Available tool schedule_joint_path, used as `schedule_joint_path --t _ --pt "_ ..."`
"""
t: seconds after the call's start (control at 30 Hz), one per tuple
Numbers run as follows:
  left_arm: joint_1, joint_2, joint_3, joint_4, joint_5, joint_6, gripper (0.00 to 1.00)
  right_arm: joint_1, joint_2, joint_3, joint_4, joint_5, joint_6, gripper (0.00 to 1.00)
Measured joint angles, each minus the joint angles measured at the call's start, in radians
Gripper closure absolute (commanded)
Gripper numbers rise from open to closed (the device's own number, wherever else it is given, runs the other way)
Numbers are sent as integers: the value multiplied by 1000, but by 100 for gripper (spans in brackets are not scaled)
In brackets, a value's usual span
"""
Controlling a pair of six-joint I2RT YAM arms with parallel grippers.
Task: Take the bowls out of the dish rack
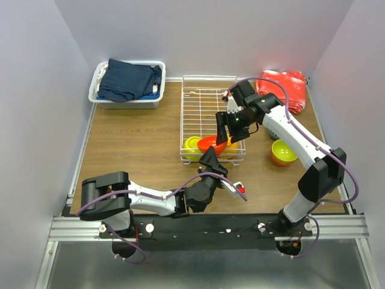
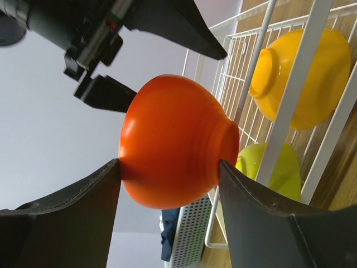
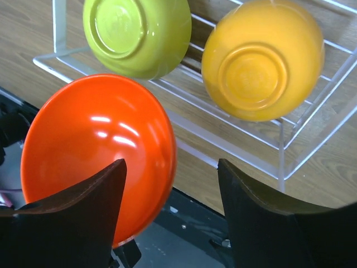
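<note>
My left gripper (image 1: 210, 160) is shut on a red-orange bowl (image 1: 212, 143), held tilted in the air at the near edge of the white wire dish rack (image 1: 207, 96). In the left wrist view both fingers press the bowl (image 2: 173, 139). My right gripper (image 1: 227, 136) is open above it. One finger (image 3: 83, 212) lies over the bowl's hollow (image 3: 95, 151); the other stands apart from its rim. A yellow-green bowl (image 3: 136, 33) and a yellow-orange bowl (image 3: 262, 61) lie in the rack's near end.
A yellow-green bowl nested in an orange one (image 1: 283, 152) stands on the table right of the rack. A white bin of dark-blue cloth (image 1: 127, 81) is at the back left and a red bag (image 1: 283, 84) at the back right.
</note>
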Motion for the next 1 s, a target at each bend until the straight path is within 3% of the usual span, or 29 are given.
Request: schedule_joint_path --t 0.07,0.17,0.4,0.57,0.73,1.0 --pt "-3 0 0 0 0 1 59 17 22 15 -18 11 -4 36" --pt "-5 1 0 0 -1 4 58 32 44 29 -35 18 -10 51" --pt "-28 6 1 0 19 29 47 38 57 34 -54 45 -8 99" --pt "-46 13 1 -1 31 41 36 38 70 45 -73 55 6 99" --pt "-44 13 3 23 23 47 2 39 69 71 -81 71 1 99" --pt "-41 -14 6 23 -47 29 1 39 39 110 -56 166 10 99"
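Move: The orange-red bowl, upright and still clamped in the left fingers, has its middle about 4 cm ahead of the left hand and about 1 cm below it. From the open right fingers, its middle is some 6 cm left, 1 cm back and 3 cm down. Counted from the right hand, the yellow bowl in the rack is about 4 cm ahead, 1 cm right and 13 cm down; the lime bowl is 4 cm ahead, 11 cm left and equally low. The orange-red bowl changes hands: the right hand sinks about 2 cm and shuts its fingers on the bowl's right-hand rim, while the left, still gripping, eases back and to the right. The left fingers then spread off the bowl and that hand shifts slightly left and up, as the right, pinching the rim, lifts some 3 cm and goes forward. ##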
